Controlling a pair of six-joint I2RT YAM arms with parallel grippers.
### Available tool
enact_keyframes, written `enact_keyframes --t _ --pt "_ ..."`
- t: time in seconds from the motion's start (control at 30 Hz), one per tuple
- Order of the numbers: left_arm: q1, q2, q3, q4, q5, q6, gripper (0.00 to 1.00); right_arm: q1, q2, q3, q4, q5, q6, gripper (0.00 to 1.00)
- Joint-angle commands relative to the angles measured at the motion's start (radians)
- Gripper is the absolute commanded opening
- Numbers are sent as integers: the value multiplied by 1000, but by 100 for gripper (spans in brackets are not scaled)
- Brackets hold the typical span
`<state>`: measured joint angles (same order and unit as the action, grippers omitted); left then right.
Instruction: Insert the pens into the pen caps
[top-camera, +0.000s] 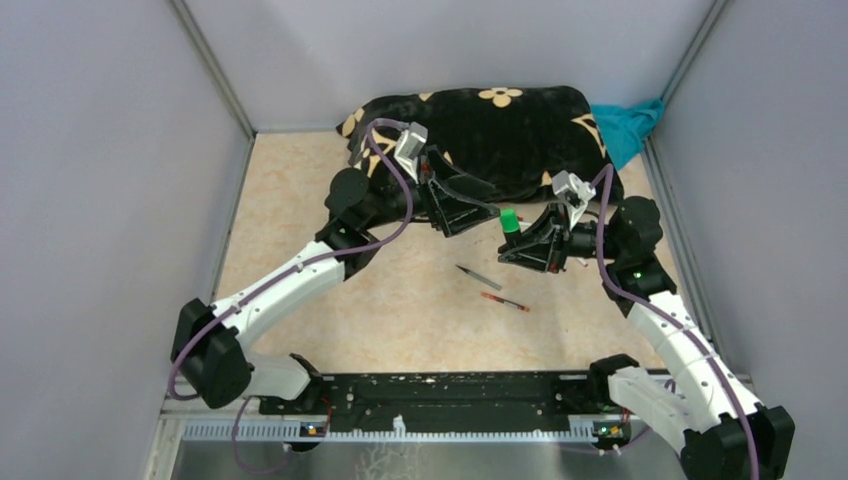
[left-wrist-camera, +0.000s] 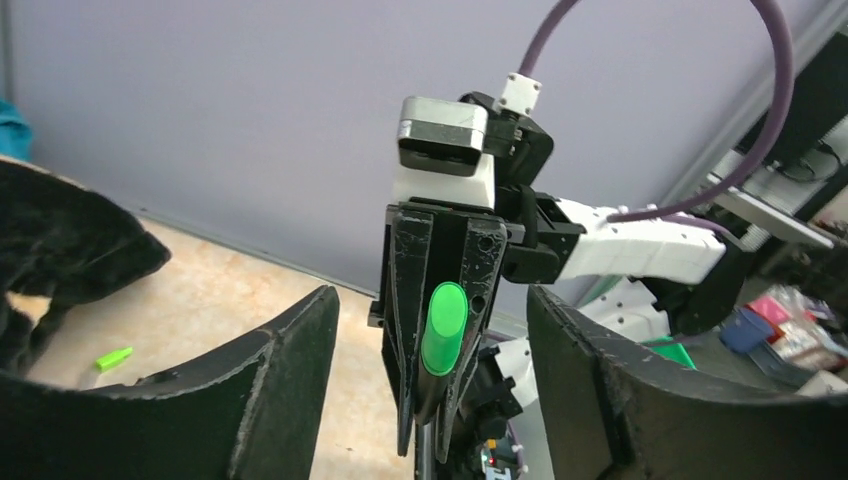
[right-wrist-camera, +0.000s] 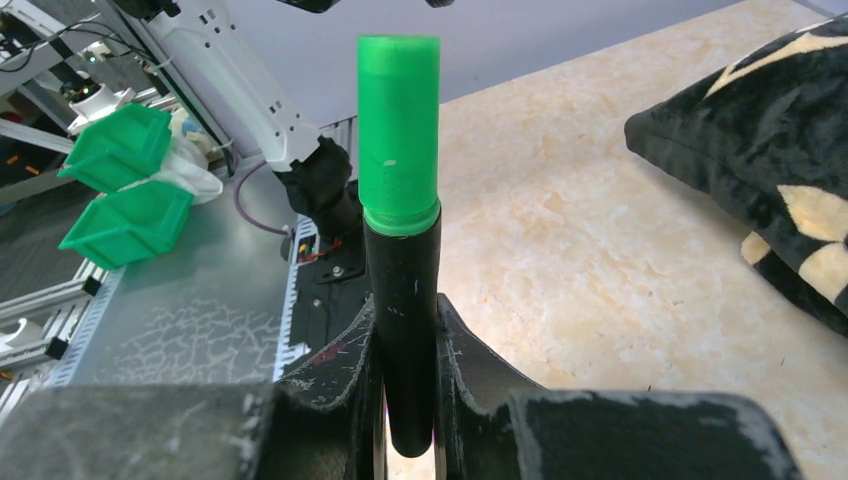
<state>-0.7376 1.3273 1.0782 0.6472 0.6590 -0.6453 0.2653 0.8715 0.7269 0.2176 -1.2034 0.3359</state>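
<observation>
My right gripper (top-camera: 527, 246) (right-wrist-camera: 405, 372) is shut on a stubby black marker (right-wrist-camera: 401, 280), which points up with its green end (right-wrist-camera: 399, 130) (top-camera: 510, 221) on top. My left gripper (top-camera: 468, 213) (left-wrist-camera: 430, 300) is open and faces that marker from the left. The green end (left-wrist-camera: 443, 327) shows between its fingers, a little beyond the tips and untouched. Two slim pens lie on the table in front of both grippers, a grey-black pen (top-camera: 478, 277) and a red pen (top-camera: 505, 301). A small green pen cap (left-wrist-camera: 113, 357) lies on the table near the cushion.
A black flowered cushion (top-camera: 480, 130) fills the back of the table just behind both grippers, with a teal cloth (top-camera: 630, 125) at its right. Grey walls close in the left, right and back. Green bins (right-wrist-camera: 125, 190) stand beyond the table's near edge.
</observation>
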Motion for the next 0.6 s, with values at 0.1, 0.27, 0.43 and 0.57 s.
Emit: enact_keyframes --t 0.1,0.27,0.43,0.57 --pt "-31 74 52 148 146 -70 65 -5 4 10 32 -51 -12 0" --pt "-53 96 66 106 132 -44 60 -5 19 21 32 -40 6 0" --pt "-65 111 79 100 128 -36 53 -5 30 25 32 -29 18 0" --pt "-71 124 88 77 128 -36 41 -5 37 30 32 -20 24 0"
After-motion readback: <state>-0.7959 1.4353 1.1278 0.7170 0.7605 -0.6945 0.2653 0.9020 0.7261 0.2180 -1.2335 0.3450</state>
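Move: The left hand, fingers apart, is aimed at the green cap, which stands upright about 4 cm to its right, 2 cm back and 2 cm lower. Directly beneath that cap is the black pen body, roughly 6 cm below the left hand, also 4 cm to its right and 2 cm back. From the right hand, which is pinching that body, the cap sits some 5 cm above and about 1 cm forward. Rightward and back, sinking about a centimetre, the left hand eases some 4 cm in all towards the green cap, slowing as it arrives. It yaws about 10 degrees clockwise and its fingers narrow around the cap without shutting, the forward finger coming close alongside. The right hand keeps its pinch on the black pen body, holding it upright and nearly still. ##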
